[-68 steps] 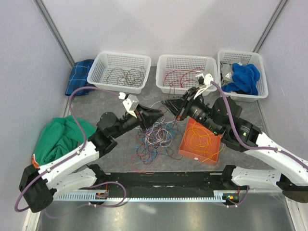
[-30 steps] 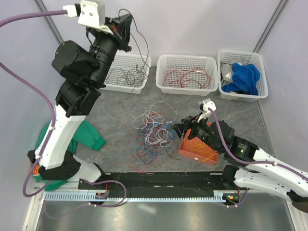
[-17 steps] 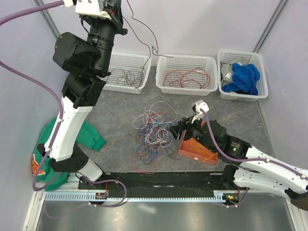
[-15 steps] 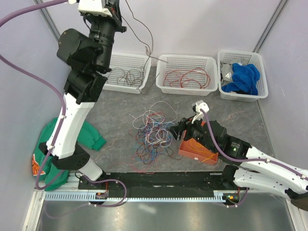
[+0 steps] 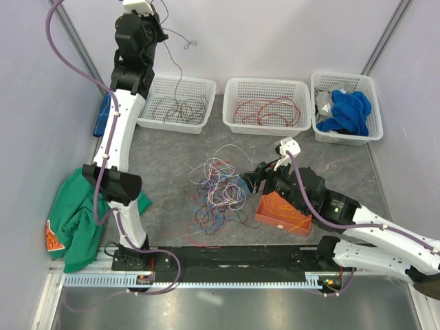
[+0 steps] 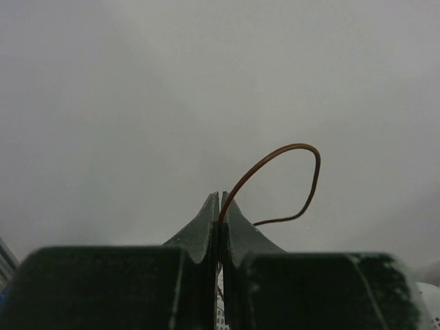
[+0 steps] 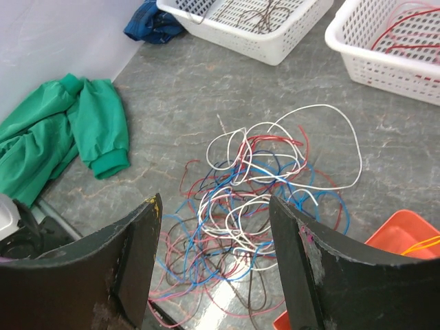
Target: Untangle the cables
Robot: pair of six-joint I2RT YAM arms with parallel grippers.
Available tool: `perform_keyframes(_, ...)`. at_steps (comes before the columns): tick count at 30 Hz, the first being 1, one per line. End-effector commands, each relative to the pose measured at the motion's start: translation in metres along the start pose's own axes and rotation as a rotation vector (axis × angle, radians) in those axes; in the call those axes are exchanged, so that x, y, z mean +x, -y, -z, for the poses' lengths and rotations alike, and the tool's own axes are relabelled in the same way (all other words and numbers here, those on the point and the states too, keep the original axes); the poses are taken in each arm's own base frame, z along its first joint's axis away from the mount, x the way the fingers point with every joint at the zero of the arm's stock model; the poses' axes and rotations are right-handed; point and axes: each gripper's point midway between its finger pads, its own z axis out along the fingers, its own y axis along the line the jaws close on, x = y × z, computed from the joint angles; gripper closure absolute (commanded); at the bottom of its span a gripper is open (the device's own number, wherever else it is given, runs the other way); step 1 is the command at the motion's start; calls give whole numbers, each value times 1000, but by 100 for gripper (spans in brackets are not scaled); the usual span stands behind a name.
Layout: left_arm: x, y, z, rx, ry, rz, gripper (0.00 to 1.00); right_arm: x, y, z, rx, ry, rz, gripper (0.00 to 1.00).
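A tangle of cables (image 5: 220,185) in white, blue, red, pink and dark brown lies on the grey table; the right wrist view has the tangle (image 7: 254,199) straight ahead. My left gripper (image 5: 157,29) is raised high against the back wall, shut on one dark brown cable (image 6: 302,148). That brown cable (image 5: 180,65) dangles over the left basket (image 5: 148,110). In the left wrist view the left gripper (image 6: 220,199) pinches it at the tips. My right gripper (image 5: 256,177) hovers just right of the tangle. In its own view the right gripper (image 7: 214,201) is open and holds nothing.
The left basket holds dark wires, the middle basket (image 5: 230,113) red ones, and the right basket (image 5: 375,103) blue and grey cloth. An orange tray (image 5: 265,210) with orange and yellow wires sits under my right arm. A green cloth (image 5: 82,206) and a blue cloth (image 5: 103,113) lie at the left.
The left arm has stretched further toward the back wall, and the brown cable's free end has swung from near the middle basket to hang over the left basket. The right arm shifted only slightly.
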Motion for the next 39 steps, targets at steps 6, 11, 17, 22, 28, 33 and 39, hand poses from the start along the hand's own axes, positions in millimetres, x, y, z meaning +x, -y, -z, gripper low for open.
perform_keyframes(6,57,-46,-62,-5,23,146,98,-18,8,-25,74,19,57,28)
perform_keyframes(11,112,-54,-81,-3,-53,202,98,-7,27,-42,126,-21,44,28)
perform_keyframes(17,152,-68,-77,-53,-107,143,57,3,40,-43,140,-32,-19,28)
perform_keyframes(22,122,-68,-68,-76,-95,166,0,-7,38,-27,119,13,-59,28)
perform_keyframes(28,52,-47,-15,-10,-45,261,0,-14,42,-11,128,44,-74,28)
perform_keyframes(33,30,6,83,128,-83,347,0,-20,50,4,151,92,-100,28)
perform_keyframes(39,78,107,194,305,-199,257,0,-25,54,19,150,135,-118,28)
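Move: The left gripper holds the brown cable high in the air, its lower end already in the left white basket. That basket's middle is about 11 cm ahead, 4 cm left and nearly 48 cm below. The middle white basket stands level with the left one, some 40 cm to its right; the remaining tangle is about 30 cm back from the gripper and 17 cm right. From the right gripper, the left basket is about 46 cm ahead, 30 cm left and 23 cm below. Bring the left gripper down about 19 cm and forward some 11 cm over the left basket, drifting left and tipping the fingers down about 15 degrees, then open wide to let go of the brown cable. Swing back some 25 cm, rising and going right towards the tangle, fingers open. Let the empty right gripper dip forward, then lift back and ease right, still open. ##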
